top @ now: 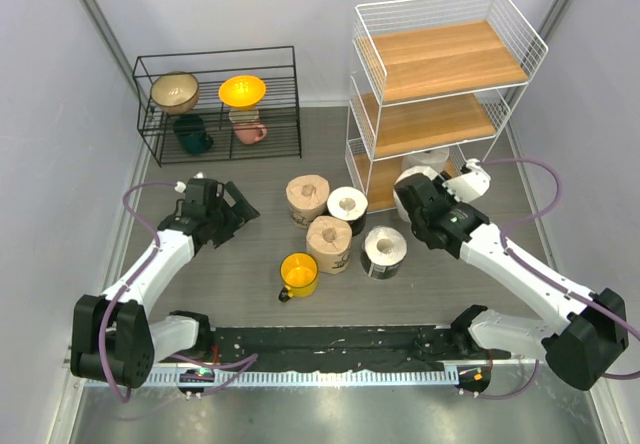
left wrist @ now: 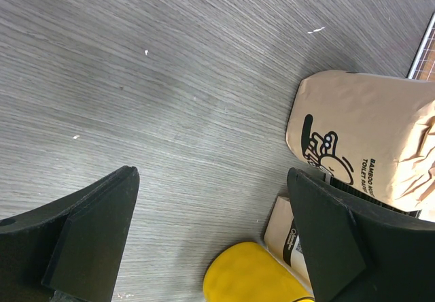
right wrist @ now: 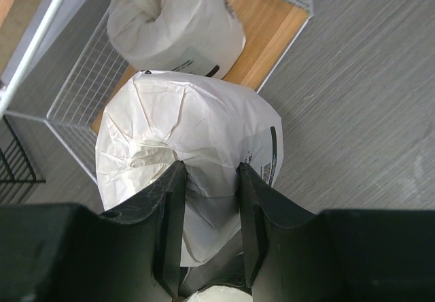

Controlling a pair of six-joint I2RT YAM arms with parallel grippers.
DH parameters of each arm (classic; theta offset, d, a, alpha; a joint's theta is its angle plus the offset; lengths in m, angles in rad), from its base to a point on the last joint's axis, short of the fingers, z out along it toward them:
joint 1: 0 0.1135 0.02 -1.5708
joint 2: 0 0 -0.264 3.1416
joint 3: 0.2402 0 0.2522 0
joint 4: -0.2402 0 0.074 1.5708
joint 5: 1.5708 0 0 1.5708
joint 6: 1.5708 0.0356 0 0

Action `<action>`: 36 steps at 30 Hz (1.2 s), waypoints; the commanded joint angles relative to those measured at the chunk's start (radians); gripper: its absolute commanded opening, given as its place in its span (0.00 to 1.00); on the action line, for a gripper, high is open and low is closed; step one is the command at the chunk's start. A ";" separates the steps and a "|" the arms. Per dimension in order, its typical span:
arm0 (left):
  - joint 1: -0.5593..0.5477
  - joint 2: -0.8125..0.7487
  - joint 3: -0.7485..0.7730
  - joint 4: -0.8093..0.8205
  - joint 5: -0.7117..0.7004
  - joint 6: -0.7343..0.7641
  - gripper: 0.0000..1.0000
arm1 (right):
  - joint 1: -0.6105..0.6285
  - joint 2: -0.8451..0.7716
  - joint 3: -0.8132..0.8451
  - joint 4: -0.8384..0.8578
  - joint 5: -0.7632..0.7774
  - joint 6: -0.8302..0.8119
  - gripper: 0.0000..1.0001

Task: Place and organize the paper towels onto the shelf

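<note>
My right gripper (top: 418, 196) (right wrist: 207, 169) is shut on a white paper-wrapped paper towel roll (top: 414, 177) (right wrist: 190, 139), one finger in its core and one outside, just in front of the shelf's (top: 440, 84) lowest board (right wrist: 272, 26). On that board lies another white roll (top: 432, 157) (right wrist: 177, 26). Two tan rolls (top: 308, 199) (top: 329, 243) and two white rolls (top: 347, 204) (top: 384, 252) stand mid-table. My left gripper (top: 236, 212) (left wrist: 211, 200) hangs open over bare table, left of a tan roll (left wrist: 367, 139).
A yellow mug (top: 298, 274) (left wrist: 251, 275) sits on the table near the front tan roll. A low black wire rack (top: 220, 104) with bowls and mugs stands at the back left. The shelf's upper two boards hold nothing.
</note>
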 commanded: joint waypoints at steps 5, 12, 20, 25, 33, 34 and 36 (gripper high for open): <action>-0.006 0.010 0.015 0.024 0.022 0.006 0.96 | -0.067 0.040 -0.020 0.345 -0.182 -0.185 0.32; -0.004 0.004 0.009 0.025 0.024 0.006 0.96 | -0.096 0.097 -0.054 0.475 -0.218 -0.225 0.31; -0.004 0.002 0.012 0.024 0.025 0.004 0.96 | -0.104 0.123 -0.120 0.658 -0.208 -0.243 0.30; -0.004 0.005 0.010 0.024 0.028 0.006 0.96 | -0.111 0.144 -0.132 0.736 -0.206 -0.230 0.30; -0.006 0.005 0.010 0.029 0.033 0.003 0.96 | -0.116 0.198 -0.163 0.828 -0.169 -0.158 0.28; -0.004 0.005 0.010 0.032 0.035 0.003 0.96 | -0.116 0.209 -0.161 0.838 -0.171 -0.151 0.28; -0.006 0.007 0.009 0.038 0.039 0.001 0.96 | -0.116 0.239 -0.150 0.853 -0.174 -0.147 0.28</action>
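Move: The white paper roll is already pinched in the right hand. The free left end of the bottom shelf lies about 10 cm ahead of that hand, 9 cm left and some 15 cm below. The roll already on that shelf stands about 11 cm ahead and 1 cm left; a dark-sided roll on the table is 1 cm ahead and 20 cm left, another 9 cm back and 13 cm left. From the left hand, the free end is about 10 cm ahead and 33 cm right. The white roll, still pinched by its wall in the right fingers, is carried about 8 cm forward and some 4 cm left towards the free end of the bottom shelf, beside the roll already there. The hand also sinks about 4 cm, mostly midway and again at the end, while the wrist turns some 10 degrees counter-clockwise, then tips the fingers up slightly. ##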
